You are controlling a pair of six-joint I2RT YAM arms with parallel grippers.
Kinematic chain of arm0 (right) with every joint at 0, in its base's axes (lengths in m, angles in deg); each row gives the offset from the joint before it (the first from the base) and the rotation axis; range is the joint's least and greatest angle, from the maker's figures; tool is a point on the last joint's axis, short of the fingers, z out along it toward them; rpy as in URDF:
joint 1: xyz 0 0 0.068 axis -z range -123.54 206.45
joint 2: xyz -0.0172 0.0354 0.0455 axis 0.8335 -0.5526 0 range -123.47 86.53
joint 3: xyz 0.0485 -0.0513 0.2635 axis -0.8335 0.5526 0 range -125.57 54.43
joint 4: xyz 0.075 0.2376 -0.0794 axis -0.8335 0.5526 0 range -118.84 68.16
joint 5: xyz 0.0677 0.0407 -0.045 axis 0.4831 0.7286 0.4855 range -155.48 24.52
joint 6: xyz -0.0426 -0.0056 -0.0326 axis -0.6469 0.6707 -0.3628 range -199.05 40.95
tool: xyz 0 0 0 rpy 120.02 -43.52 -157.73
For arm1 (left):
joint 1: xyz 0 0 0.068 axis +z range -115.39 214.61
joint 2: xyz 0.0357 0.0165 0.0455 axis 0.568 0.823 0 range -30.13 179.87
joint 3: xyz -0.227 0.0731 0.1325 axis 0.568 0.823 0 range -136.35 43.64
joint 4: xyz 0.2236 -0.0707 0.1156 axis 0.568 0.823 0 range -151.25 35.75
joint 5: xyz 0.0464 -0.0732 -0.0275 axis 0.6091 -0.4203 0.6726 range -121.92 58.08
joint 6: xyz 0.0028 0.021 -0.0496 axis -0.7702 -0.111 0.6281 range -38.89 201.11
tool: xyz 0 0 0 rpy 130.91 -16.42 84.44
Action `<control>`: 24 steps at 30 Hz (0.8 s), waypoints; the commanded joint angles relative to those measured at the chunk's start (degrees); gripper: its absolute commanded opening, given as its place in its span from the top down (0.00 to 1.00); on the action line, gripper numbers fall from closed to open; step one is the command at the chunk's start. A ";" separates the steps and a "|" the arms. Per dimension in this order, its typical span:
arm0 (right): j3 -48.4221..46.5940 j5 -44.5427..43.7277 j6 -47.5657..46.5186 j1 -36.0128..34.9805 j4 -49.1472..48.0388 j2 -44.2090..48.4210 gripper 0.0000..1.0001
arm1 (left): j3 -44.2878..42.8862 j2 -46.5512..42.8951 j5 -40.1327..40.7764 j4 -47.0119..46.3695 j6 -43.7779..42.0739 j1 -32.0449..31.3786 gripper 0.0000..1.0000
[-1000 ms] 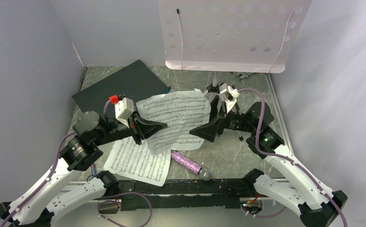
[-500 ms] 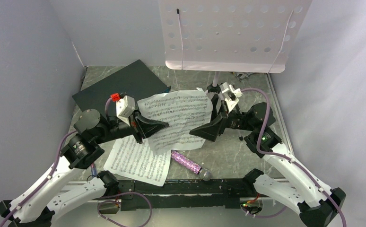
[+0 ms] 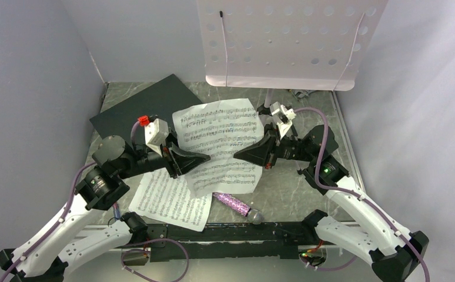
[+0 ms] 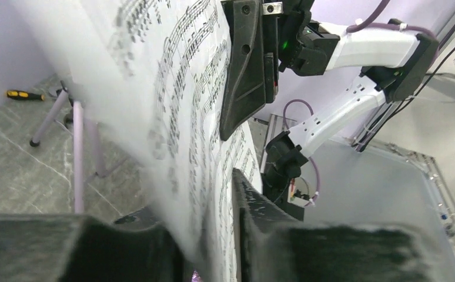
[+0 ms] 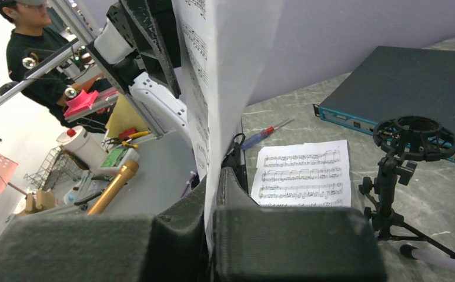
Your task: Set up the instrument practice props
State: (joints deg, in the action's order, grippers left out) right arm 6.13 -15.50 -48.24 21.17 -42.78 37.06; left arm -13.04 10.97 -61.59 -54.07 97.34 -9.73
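One white sheet-music page (image 3: 222, 141) hangs in the air between both arms. My right gripper (image 3: 238, 155) is shut on its right edge, and in the right wrist view the paper (image 5: 225, 70) is pinched flat between the pads of that gripper (image 5: 213, 182). My left gripper (image 3: 203, 157) stands slightly open, with the page (image 4: 184, 117) loose between its fingers (image 4: 198, 200). The second page (image 3: 169, 202) lies flat on the table. The purple glitter microphone (image 3: 234, 204) lies beside it. The lilac music stand (image 3: 284, 41) rises at the back. The black mic stand (image 5: 410, 138) shows in the right wrist view.
A dark flat box (image 3: 149, 108) with a teal edge lies at the back left. A yellow-handled tool (image 4: 22, 94) lies beyond the music stand's lilac legs (image 4: 75, 135). A red and blue tool (image 5: 266, 134) lies near the flat page.
My right gripper has shut on the page's right edge. The left jaws have eased apart. The held page now hangs flatter and a little higher.
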 commanded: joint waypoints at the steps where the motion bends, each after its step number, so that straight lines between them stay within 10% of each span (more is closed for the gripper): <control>1: -3.18 -1.79 -2.55 0.04 1.37 1.22 1.00 | -0.19 -0.64 1.74 0.28 0.10 0.04 0.63; 14: -9.03 -8.58 -6.78 -0.02 11.77 1.33 1.00 | -0.21 -1.33 4.87 3.17 -3.25 0.04 0.12; 24: -17.67 -8.29 -11.29 0.02 20.82 1.04 1.00 | -3.22 2.43 10.15 7.19 -7.24 0.11 0.07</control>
State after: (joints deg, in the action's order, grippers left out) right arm -6.57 -24.03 -56.98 21.17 -24.79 37.74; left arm -13.41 12.24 -55.12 -48.19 93.10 -9.73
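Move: The right hand already has the music sheet pinched; the stand's lip, middle of its length, lies about 17 cm ahead of it, 12 cm to its right and a little higher, with the glitter microphone some 36 cm below and about 3 cm farther out. From the left hand the held sheet's middle is about 4 cm to the right, 2 cm ahead and 2 cm up; the loose sheet lies some 16 cm left, 6 cm ahead and 38 cm below. The left fingers, already parting, open wide to let go of the music sheet, while that hand eases down and forward about 2.5 cm each and rolls and swings slightly counter-clockwise. The right hand keeps its shut pinch on the sheet's right side, edges forward and then lifts about 4 cm, drifting slightly right and turning some 10 degrees clockwise as it carries the sheet towards the stand's lip. ##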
